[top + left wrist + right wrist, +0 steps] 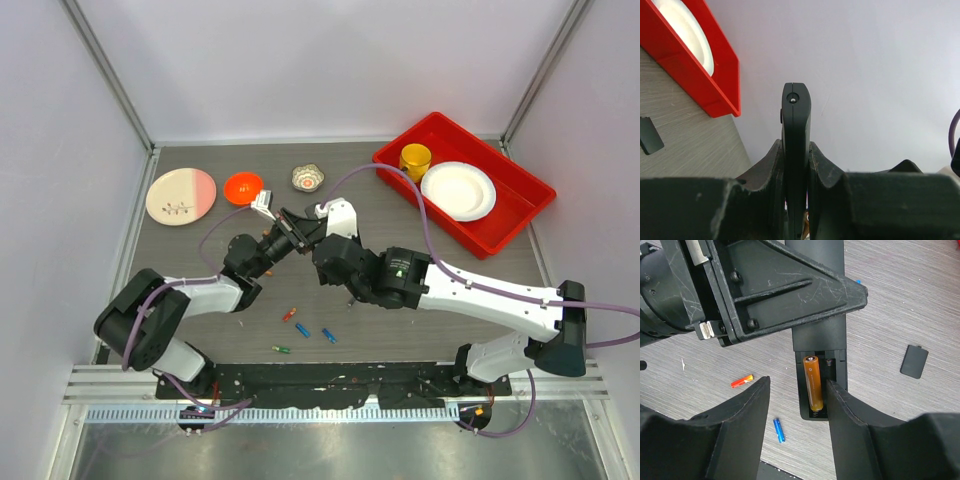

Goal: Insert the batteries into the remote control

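Note:
My left gripper (796, 146) is shut on the slim black remote control (796, 115) and holds it edge-on above the table. In the right wrist view the remote control (821, 342) shows its open recess, with one orange battery (813, 384) lying in the left slot beside a bare spring. My right gripper (799, 384) is open just over that recess and holds nothing; its right finger (855, 425) is next to the recess edge. Loose batteries lie on the table: an orange-red one (742, 381) and a blue one (778, 430). The top view also shows a green one (281, 349).
A small flat black cover (914, 361) lies on the table right of the remote. A red tray (520, 215) at the back right holds a white plate (458, 190) and a yellow cup (415, 160). A pink-and-cream plate (181, 196), an orange bowl (243, 186) and a small patterned bowl (308, 178) stand at the back.

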`<state>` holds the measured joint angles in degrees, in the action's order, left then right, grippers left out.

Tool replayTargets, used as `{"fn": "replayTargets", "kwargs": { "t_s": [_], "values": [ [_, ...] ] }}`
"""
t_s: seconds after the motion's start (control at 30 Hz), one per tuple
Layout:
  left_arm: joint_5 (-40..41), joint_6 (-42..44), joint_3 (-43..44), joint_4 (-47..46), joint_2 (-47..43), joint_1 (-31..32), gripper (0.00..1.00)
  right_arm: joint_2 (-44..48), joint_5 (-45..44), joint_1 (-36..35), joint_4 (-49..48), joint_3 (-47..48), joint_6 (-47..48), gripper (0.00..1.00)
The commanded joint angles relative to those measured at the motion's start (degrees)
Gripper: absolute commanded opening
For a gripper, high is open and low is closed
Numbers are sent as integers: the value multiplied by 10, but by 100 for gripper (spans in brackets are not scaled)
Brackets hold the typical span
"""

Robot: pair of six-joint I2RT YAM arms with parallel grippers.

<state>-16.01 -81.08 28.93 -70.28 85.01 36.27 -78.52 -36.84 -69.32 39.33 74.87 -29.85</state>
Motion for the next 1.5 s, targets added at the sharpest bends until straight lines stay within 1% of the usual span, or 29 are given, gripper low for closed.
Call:
{"fn": "replayTargets", "kwargs": {
  "t_s": [0.0,0.2,0.47,0.63,0.73,0.77,0.83,0.87,0.9,0.93,0.97,1.0,1.03,1.1,1.13,1.27,1.33,1.47],
  "values": [
    [7,-16,-6,-86,11,1,0,6,-27,-2,7,29,7,55],
    [8,-19,-5,-106,17,1,0,16,-28,-1,-3,39,20,62],
    [13,-24,-2,-140,36,1,0,18,-31,-1,0,73,30,66],
    [13,-32,10,-170,50,0,0,33,-32,0,1,97,38,71],
    [10,-32,17,-183,53,0,0,52,-30,12,0,93,20,73],
    [10,-30,20,-183,52,0,0,62,-27,27,-8,79,14,75],
    [11,-27,24,-183,48,-1,0,100,10,50,-27,56,-8,76],
    [10,-26,27,-183,48,-1,0,115,29,84,-59,20,-26,76],
    [9,-26,29,-183,45,-2,0,131,74,101,-76,-1,-40,77],
    [8,-27,32,-184,43,-3,0,163,98,122,-93,-22,-52,78],
    [7,-26,34,-184,40,-3,0,175,127,142,-121,-59,-81,79],
    [4,-25,36,-183,38,-5,0,187,151,181,-134,-75,-93,80],
    [2,-25,39,-183,32,-6,0,202,198,197,-145,-89,-103,80],
    [-1,-27,42,-184,26,-10,0,212,243,239,-174,-122,-135,81],
    [-2,-29,46,-184,23,-11,0,218,285,247,-185,-141,-146,81],
    [-9,-36,58,-184,14,-16,0,238,366,293,-265,-192,-200,82],
    [-13,-38,67,-184,13,-18,0,248,425,318,-317,-226,-237,82],
    [-18,-46,82,-184,9,-21,0,262,477,350,-383,-263,-286,82]
  ]
}}
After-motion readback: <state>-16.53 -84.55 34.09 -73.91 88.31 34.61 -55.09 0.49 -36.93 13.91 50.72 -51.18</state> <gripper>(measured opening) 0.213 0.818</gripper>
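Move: The remote's open battery compartment, with an orange battery in one slot, lies just beyond the right fingertips, some 1 cm ahead, 1 cm to the right and 2 cm below. On the table, roughly 22 cm below that hand, a grey battery lies about 4 cm right and 2 cm back, and the black cover about 14 cm right and 8 cm ahead. From the left hand, which holds the remote, the compartment is about 4 cm back, 4 cm right and slightly lower. With the left fingers keeping their grip on the remote, the right hand leaves the battery compartment: its fingers spread wider as it climbs about 8 cm, swings some 9 cm right and a little forward, then sinks about 5 cm, rolling some 45 degrees until the fingers point more level and leftward. The left hand dips slightly, then lifts the remote to about 3 cm above its starting height. ##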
